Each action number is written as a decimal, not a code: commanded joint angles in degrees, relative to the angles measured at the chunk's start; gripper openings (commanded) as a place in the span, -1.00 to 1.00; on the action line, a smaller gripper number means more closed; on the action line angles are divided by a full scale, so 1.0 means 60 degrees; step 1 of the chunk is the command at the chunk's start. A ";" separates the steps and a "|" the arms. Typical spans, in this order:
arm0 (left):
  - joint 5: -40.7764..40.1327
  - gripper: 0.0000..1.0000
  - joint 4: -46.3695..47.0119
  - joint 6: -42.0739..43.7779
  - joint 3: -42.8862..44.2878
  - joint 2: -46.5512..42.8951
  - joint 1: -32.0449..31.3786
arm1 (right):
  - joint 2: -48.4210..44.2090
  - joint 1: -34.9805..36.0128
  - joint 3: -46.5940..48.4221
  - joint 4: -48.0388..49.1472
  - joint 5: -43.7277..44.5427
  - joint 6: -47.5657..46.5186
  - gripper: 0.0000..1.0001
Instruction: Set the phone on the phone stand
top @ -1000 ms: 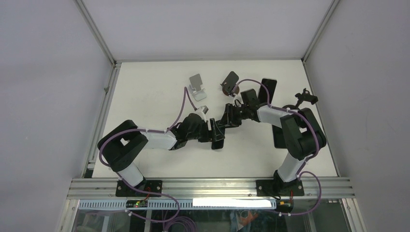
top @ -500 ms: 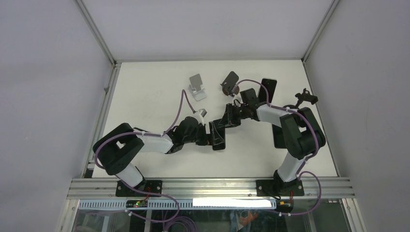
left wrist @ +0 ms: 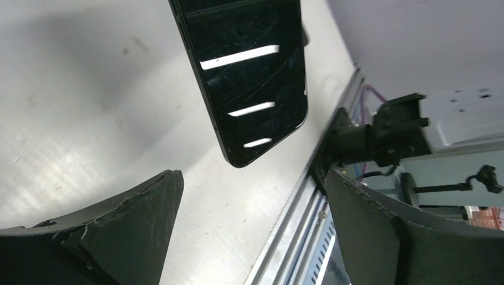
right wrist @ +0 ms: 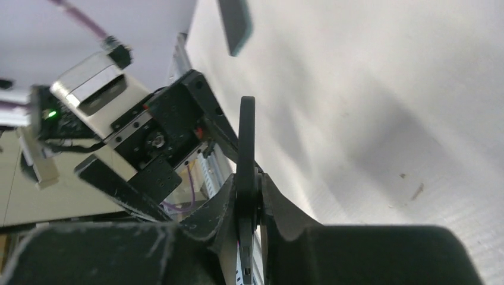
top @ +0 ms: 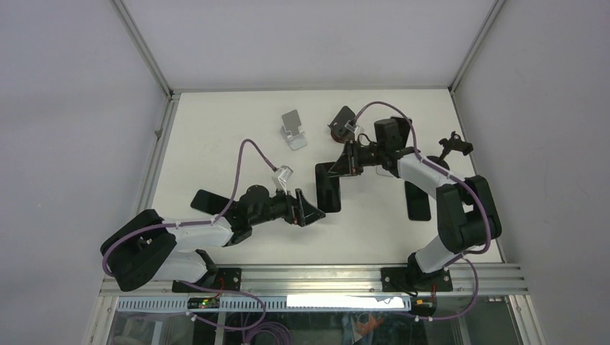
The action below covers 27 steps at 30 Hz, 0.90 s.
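A black phone (top: 329, 188) hangs above the table's middle, and my right gripper (top: 347, 164) is shut on its top end. In the right wrist view the phone (right wrist: 246, 142) shows edge-on, squeezed between the pads of the right gripper (right wrist: 249, 199). My left gripper (top: 303, 208) stands open just left of the phone, apart from it. In the left wrist view the phone's glossy face (left wrist: 252, 77) hangs beyond the empty left gripper (left wrist: 252, 222). A silver phone stand (top: 293, 129) and a black phone stand (top: 343, 121) stand at the back.
A second black phone (top: 210, 201) lies flat behind the left arm, and a third (top: 417, 201) lies under the right arm. A small black clamp stand (top: 455, 146) sits at the right edge. The metal rail (top: 316, 277) runs along the near edge.
My left gripper opened, let go of the phone and drew back to the near left. My right gripper closed on the phone and carried it slightly up and back.
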 commanded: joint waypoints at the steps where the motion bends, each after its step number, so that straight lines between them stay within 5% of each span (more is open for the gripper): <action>1: 0.0566 0.89 0.2407 0.0257 -0.0232 -0.0328 -0.0002 | -0.1022 -0.0262 0.0252 0.1654 -0.2519 0.0168 -1.00; 6: 0.1307 0.74 0.3622 -0.0231 0.0177 0.0447 0.0073 | -0.1620 -0.0362 -0.0001 0.2695 -0.3498 0.0635 -1.00; 15: 0.2709 0.00 0.6673 -0.1848 0.1096 0.2442 0.0332 | -0.1950 -0.0362 -0.0233 0.3284 -0.3911 0.0905 -1.00; 18: 0.2878 -0.13 0.6889 -0.1998 0.1267 0.2554 0.0393 | -0.1934 -0.0360 -0.0257 0.3288 -0.3965 0.0870 -1.00; 24: 0.2995 -1.00 0.6642 -0.1913 0.1272 0.2332 0.0619 | -0.1910 -0.0361 -0.0154 0.2755 -0.4196 0.0363 -1.00; 26: 0.3128 -1.00 0.6361 -0.1768 0.1262 0.2227 0.0639 | -0.1892 -0.0358 0.0100 0.1618 -0.4228 0.0263 -1.00; 27: 0.3253 -1.00 0.6041 -0.1618 0.1307 0.2144 0.0650 | -0.1878 -0.0362 0.0308 0.0648 -0.4418 -0.1205 -0.99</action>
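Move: The phone is already in the right hand, pinched near its far end: its middle lies about 8 cm ahead of the open left hand, 4 cm to its right and 3 cm higher. From the right hand that middle is some 4 cm back, 1 cm left and 2 cm below, and the left gripper is about 11 cm back, 5 cm left and 5 cm below. The dark round stand stands some 13 cm ahead of the right hand and 3 cm to its right, the pale stand 12 cm ahead and 11 cm left, both about 5 cm lower. Keeping its pinch on the phone, the right hand lifts it about 10 cm, drawing back some 4 cm late in the rise and tipping its fingers up roughly 20 degrees, then nearly stops and holds the phone out. The left hand rises about 9 cm and reaches some 5 cm to its right, its fingers tipping up some 25 degrees and swinging clockwise, and closes from wide open to pinch the phone by its near end, across the faces. ##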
